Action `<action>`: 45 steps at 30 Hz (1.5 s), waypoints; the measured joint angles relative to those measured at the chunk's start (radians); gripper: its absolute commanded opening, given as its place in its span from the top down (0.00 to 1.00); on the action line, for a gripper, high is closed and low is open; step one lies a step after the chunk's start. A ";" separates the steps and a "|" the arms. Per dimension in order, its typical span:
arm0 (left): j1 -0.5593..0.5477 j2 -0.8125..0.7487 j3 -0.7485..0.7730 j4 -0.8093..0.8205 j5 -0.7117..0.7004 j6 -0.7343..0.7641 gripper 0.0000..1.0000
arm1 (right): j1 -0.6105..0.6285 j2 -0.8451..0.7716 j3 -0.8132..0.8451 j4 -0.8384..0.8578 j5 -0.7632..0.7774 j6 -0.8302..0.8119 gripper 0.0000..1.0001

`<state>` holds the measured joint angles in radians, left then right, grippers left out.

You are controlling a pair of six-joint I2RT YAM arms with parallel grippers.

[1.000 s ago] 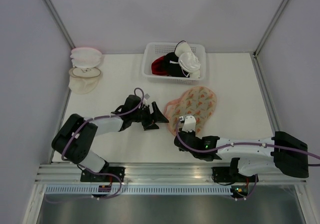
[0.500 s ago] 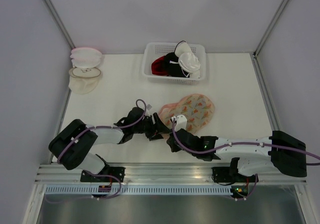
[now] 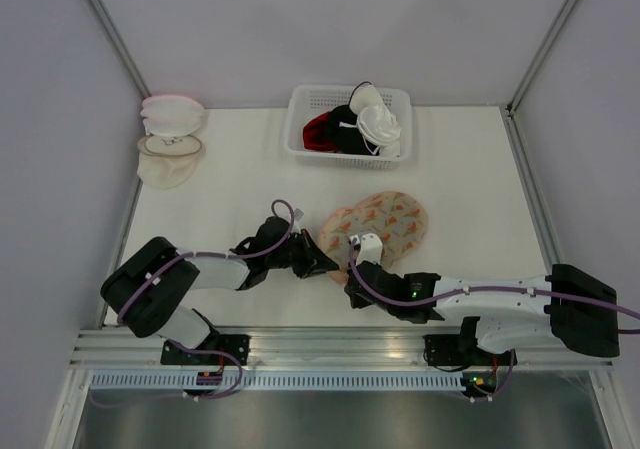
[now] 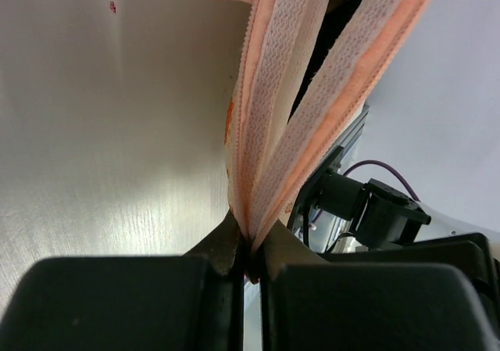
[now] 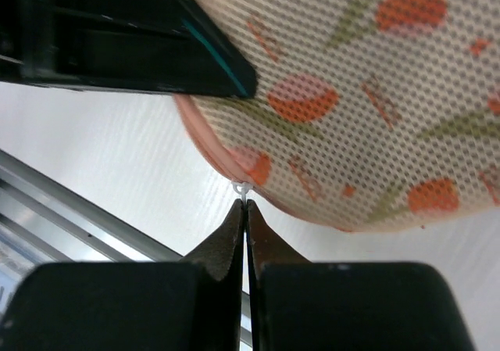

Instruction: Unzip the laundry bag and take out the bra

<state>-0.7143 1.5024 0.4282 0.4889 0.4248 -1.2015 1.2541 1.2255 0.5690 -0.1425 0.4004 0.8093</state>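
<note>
The laundry bag (image 3: 388, 219), beige mesh with orange and green flowers and pink trim, lies on the white table in front of both arms. My left gripper (image 3: 326, 263) is shut on its near left edge. In the left wrist view the pink trim (image 4: 283, 109) rises in folds from between the closed fingers of the left gripper (image 4: 250, 248). My right gripper (image 3: 353, 257) is shut on the small white zipper pull (image 5: 244, 190) at the bag's (image 5: 367, 85) rim, right beside the left gripper's black finger (image 5: 117, 38). The bra is hidden.
A white lattice basket (image 3: 320, 93) holding red, black and white garments stands at the back centre. Two domed pouches, one pink-topped (image 3: 170, 114) and one white (image 3: 168, 159), sit at the back left corner. A metal rail (image 3: 340, 354) runs along the near edge.
My left gripper has moved right to the bag's near left edge and closed on the pink trim. The bag has shifted slightly. The right gripper stays shut on the zipper pull.
</note>
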 measured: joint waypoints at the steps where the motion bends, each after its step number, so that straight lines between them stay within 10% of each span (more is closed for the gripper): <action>1: 0.000 -0.005 -0.002 0.000 -0.006 0.000 0.98 | 0.000 0.000 0.000 -0.022 0.005 0.015 1.00; 14: -0.003 -0.105 -0.047 -0.028 -0.037 -0.022 0.91 | -0.002 -0.008 0.011 -0.320 0.165 0.215 1.00; 21: -0.010 -0.155 -0.052 -0.042 -0.039 -0.024 0.09 | -0.023 -0.030 0.023 -0.396 0.219 0.228 1.00; 32: -0.021 -0.418 -0.080 -0.235 -0.118 -0.028 0.05 | -0.128 -0.026 0.038 -0.640 0.314 0.360 0.99; 35: -0.021 -0.527 -0.084 -0.309 -0.155 -0.018 0.05 | -0.159 -0.045 0.069 -0.732 0.372 0.436 0.48; 38: -0.021 -0.616 -0.089 -0.372 -0.187 -0.006 0.04 | -0.166 -0.102 0.131 -0.828 0.430 0.464 0.32; 45: -0.021 -0.685 -0.132 -0.436 -0.213 0.002 0.03 | -0.171 -0.119 0.232 -0.730 0.376 0.220 0.38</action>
<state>-0.7357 0.8177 0.2966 0.0525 0.2115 -1.1992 1.0828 1.1069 0.8013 -0.8722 0.7765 1.0298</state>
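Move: The laundry bag is held at its near left rim by both grippers. Its middle lies some 14 cm ahead of the right hand, 6 cm to its right and about 4 cm lower, with the zipper pull already between that hand's fingertips. The left gripper's tips are 5 cm ahead of the right hand and 4 cm to its left; the table's front edge is about 8 cm behind it. From the left hand, the bag's middle is roughly 8 cm ahead, 10 cm right and 3 cm lower. The zipper pull, still pinched, is drawn along the bag's rim about 17 cm to the right by the right hand, which stays low and turns clockwise by nearly 40 degrees; its fingers then open and it lifts about 8 cm, easing forward. Partway through, the left fingers open wide, release the bag's rim, and that hand withdraws left and up some 6 cm, slightly back. ##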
